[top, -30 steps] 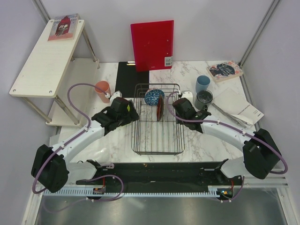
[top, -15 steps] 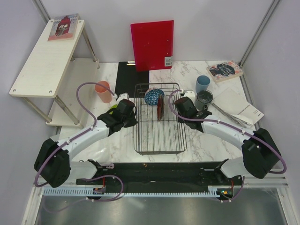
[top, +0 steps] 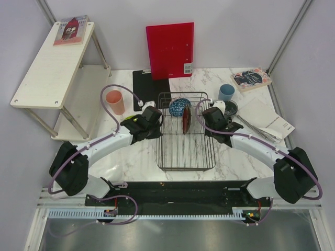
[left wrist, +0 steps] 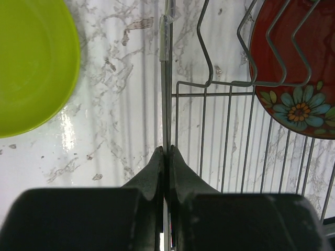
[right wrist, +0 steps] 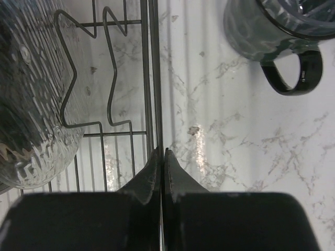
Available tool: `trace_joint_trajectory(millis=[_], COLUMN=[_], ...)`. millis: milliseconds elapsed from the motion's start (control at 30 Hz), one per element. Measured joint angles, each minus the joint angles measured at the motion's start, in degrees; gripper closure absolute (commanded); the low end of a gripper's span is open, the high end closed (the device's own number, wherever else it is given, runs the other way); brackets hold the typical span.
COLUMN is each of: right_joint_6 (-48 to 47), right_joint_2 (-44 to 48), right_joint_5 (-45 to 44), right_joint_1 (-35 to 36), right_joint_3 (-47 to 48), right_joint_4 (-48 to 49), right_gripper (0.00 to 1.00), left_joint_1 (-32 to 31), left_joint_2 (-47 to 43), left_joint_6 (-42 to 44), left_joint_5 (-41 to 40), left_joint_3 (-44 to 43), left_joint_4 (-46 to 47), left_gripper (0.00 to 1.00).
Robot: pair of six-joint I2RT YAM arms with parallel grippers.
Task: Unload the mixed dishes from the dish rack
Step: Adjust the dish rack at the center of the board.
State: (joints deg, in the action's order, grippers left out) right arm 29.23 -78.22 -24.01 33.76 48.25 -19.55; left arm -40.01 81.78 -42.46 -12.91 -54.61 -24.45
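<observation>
The dish rack stands at the table's middle with the blue patterned bowl and the dark red plate upright at its far end. My left gripper is shut on the rack's left rim wire. On the opposite side, my right gripper is shut on the right rim wire. The clear glass plate stands inside the rack, left in the right wrist view. Outside on the marble are the lime-green dish, pink cup, light blue cup and dark grey mug.
A red folder leans on the back wall behind a flat black mat. A book and a spiral notebook with papers lie at the right. A wooden shelf stands at the left.
Both grippers have closed on the rack's side rims. The rack, with both arms, has slid a little to the right.
</observation>
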Motion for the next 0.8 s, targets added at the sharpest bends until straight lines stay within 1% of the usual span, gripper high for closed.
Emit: trace_joint_trajectory(millis=[333,433,467,500,533,567,600,633,667,700,733,767,800], right_joint_6=[-1.99,-2.54,-2.67,-2.73,-2.75,-2.69,-2.49,-2.25,-1.79,-1.29,-1.03,-0.70,-0.59], right_joint_2=[1.66,1.68,1.68,1.73,1.84,1.92,1.99,2.12,2.23,2.27,2.27,2.27,2.29], right_joint_5=[-0.50,-1.03,-1.20,-1.29,-1.29,-1.27,-1.36,-1.57,-1.40,-1.40,-1.33,-1.25,-1.05], right_joint_1=[-4.39,-4.98,-5.09,-5.11,-5.11,-5.11,-5.14,-5.25,-5.42,-5.51,-5.51,-5.51,-5.51], right_joint_3=[-0.96,-0.96,-0.96,-0.96,-0.96,-0.96,-0.96,-0.96,-0.96,-0.96,-0.96,-0.96,-0.94], right_joint_4=[-2.36,-2.80,-2.91,-2.97,-3.02,-3.15,-3.21,-3.45,-3.61,-3.65,-3.61,-3.65,-3.69], right_gripper=[1.00,1.00,0.98,0.91,0.87,0.82,0.77,0.65,0.61,0.56,0.54,0.52,0.48], left_joint_1=[-4.15,-4.79,-4.85,-4.85,-4.85,-4.85,-4.85,-4.81,-4.87,-5.01,-5.16,-5.38,-5.46], left_joint_2=[7.50,8.41,8.48,8.48,8.44,8.37,8.28,8.35,8.52,8.57,8.44,8.22,7.91], left_joint_6=[0.13,0.13,0.13,0.13,0.13,0.17,0.42,0.74,0.90,1.25,1.44,1.55,1.62], left_joint_5=[-0.39,-0.63,-0.66,-0.66,-0.68,-0.70,-0.83,-0.72,-0.44,-0.39,-0.35,-0.33,-0.37], left_joint_3=[-7.15,-8.02,-8.04,-8.04,-8.02,-8.02,-8.00,-7.85,-7.61,-7.37,-7.17,-7.04,-6.93], left_joint_4=[-1.18,-1.01,-0.79,-0.74,-0.72,-0.74,-0.52,0.20,1.46,2.27,2.82,3.30,3.56], left_gripper=[0.98,0.98,0.94,0.88,0.80,0.63,0.54,0.45,0.30,0.25,0.22,0.15,0.11])
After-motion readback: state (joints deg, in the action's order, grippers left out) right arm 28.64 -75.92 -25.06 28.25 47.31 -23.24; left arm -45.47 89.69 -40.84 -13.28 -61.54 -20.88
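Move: Both hands already grip the rack's side rails, so the dish rack's middle lies some 12 cm to the left hand's right and about 11 cm to the right hand's left, roughly 5 cm lower. From the left hand, the red plate stands 12 cm right and 3 cm ahead, the green plate 11 cm left and 1 cm ahead, the black board 3 cm left and 16 cm ahead. The mug is 9 cm ahead and 9 cm right of the right hand. Rightward and level, the two hands carry on shifting the dish rack together by its side rails, about 4 cm, the right hand closing in on the mug, both turning slightly clockwise. They slow to a near stop, then both grippers open and let go of the rails, the left wider, while the left hand edges another centimetre right. ##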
